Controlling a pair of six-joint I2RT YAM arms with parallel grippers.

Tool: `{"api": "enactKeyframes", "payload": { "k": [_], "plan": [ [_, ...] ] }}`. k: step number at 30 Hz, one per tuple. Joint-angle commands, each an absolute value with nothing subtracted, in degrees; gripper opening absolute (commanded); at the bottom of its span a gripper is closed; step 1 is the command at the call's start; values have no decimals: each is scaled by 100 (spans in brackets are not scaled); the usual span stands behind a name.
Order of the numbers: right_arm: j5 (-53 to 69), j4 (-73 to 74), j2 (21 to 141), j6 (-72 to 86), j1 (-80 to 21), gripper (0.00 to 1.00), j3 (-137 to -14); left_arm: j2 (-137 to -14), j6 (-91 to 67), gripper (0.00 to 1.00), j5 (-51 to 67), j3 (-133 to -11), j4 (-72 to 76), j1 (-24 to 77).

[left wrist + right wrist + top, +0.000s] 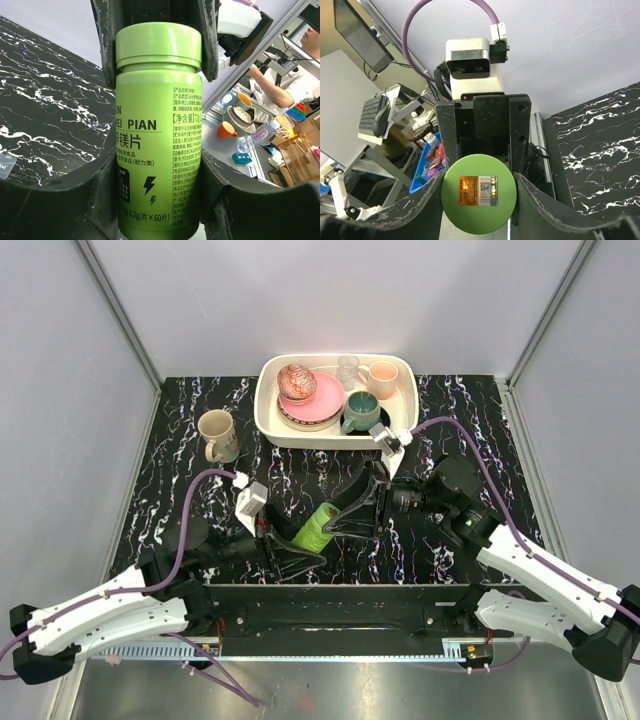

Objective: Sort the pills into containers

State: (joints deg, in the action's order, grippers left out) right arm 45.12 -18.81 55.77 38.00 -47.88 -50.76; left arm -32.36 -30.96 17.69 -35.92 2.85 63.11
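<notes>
A small green bottle is held between both grippers above the near middle of the table. My left gripper is shut on the bottle's body, with one finger pressed on each side. My right gripper is shut on the bottle's round green cap, which faces the right wrist camera with a label on top. In the left wrist view the right gripper's fingers flank the cap. The pills are out of view.
A white tub at the back middle holds a pink plate, a patterned bowl, a teal mug, a pink cup and a clear glass. A beige mug stands left of it on the black marbled table.
</notes>
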Motion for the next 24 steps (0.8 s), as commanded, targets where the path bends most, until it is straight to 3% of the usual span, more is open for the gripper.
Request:
{"api": "enactKeyframes", "payload": {
  "k": [1, 15, 16, 18, 19, 22, 24],
  "plan": [
    [4781, -2610, 5379, 3832, -4816, 0, -5326, -3164, -3120, 0, 2180, -3463, 492, 6328],
    [4861, -2743, 5687, 3832, -4816, 0, -5572, -3454, -3296, 0, 2426, -3129, 1257, 6328],
    [4799, -2551, 5695, 3815, -4816, 6, -5642, -3411, -3296, 0, 2382, -3103, 1248, 6328],
    [4536, -2313, 5695, 3788, -4825, 34, -5704, -3349, -3270, 0, 2260, -3050, 1239, 6328],
    [4457, -2120, 5704, 3779, -4816, 63, -5765, -3314, -3261, 0, 2224, -3024, 1222, 6328],
    [3948, -1654, 5669, 3814, -4816, 85, -5905, -3287, -3191, 0, 2092, -3050, 1038, 6328],
    [3368, -1163, 5617, 3779, -4816, 91, -5994, -3296, -3120, 0, 1970, -3085, 889, 6328]
  ]
}}
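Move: Both hands already grip the upright-tilted green bottle between them, cap towards the right hand. Its middle lies about 2 cm ahead, 4 cm to the right and 3 cm above the left hand. From the right hand it is some 2 cm back, 4 cm to the left and 3 cm below. The pill box stands on the table roughly 14 cm ahead, 8 cm to the right and 30 cm below, counted from the left hand. The right fingers let go of the green cap: after holding nearly still, they spread clearly and the hand starts up and a little forward off it, about 2 cm. The left fingers keep their hold on the bottle body, first creeping roughly 1 cm towards the right hand, then sinking about 2 cm with the bottle. ##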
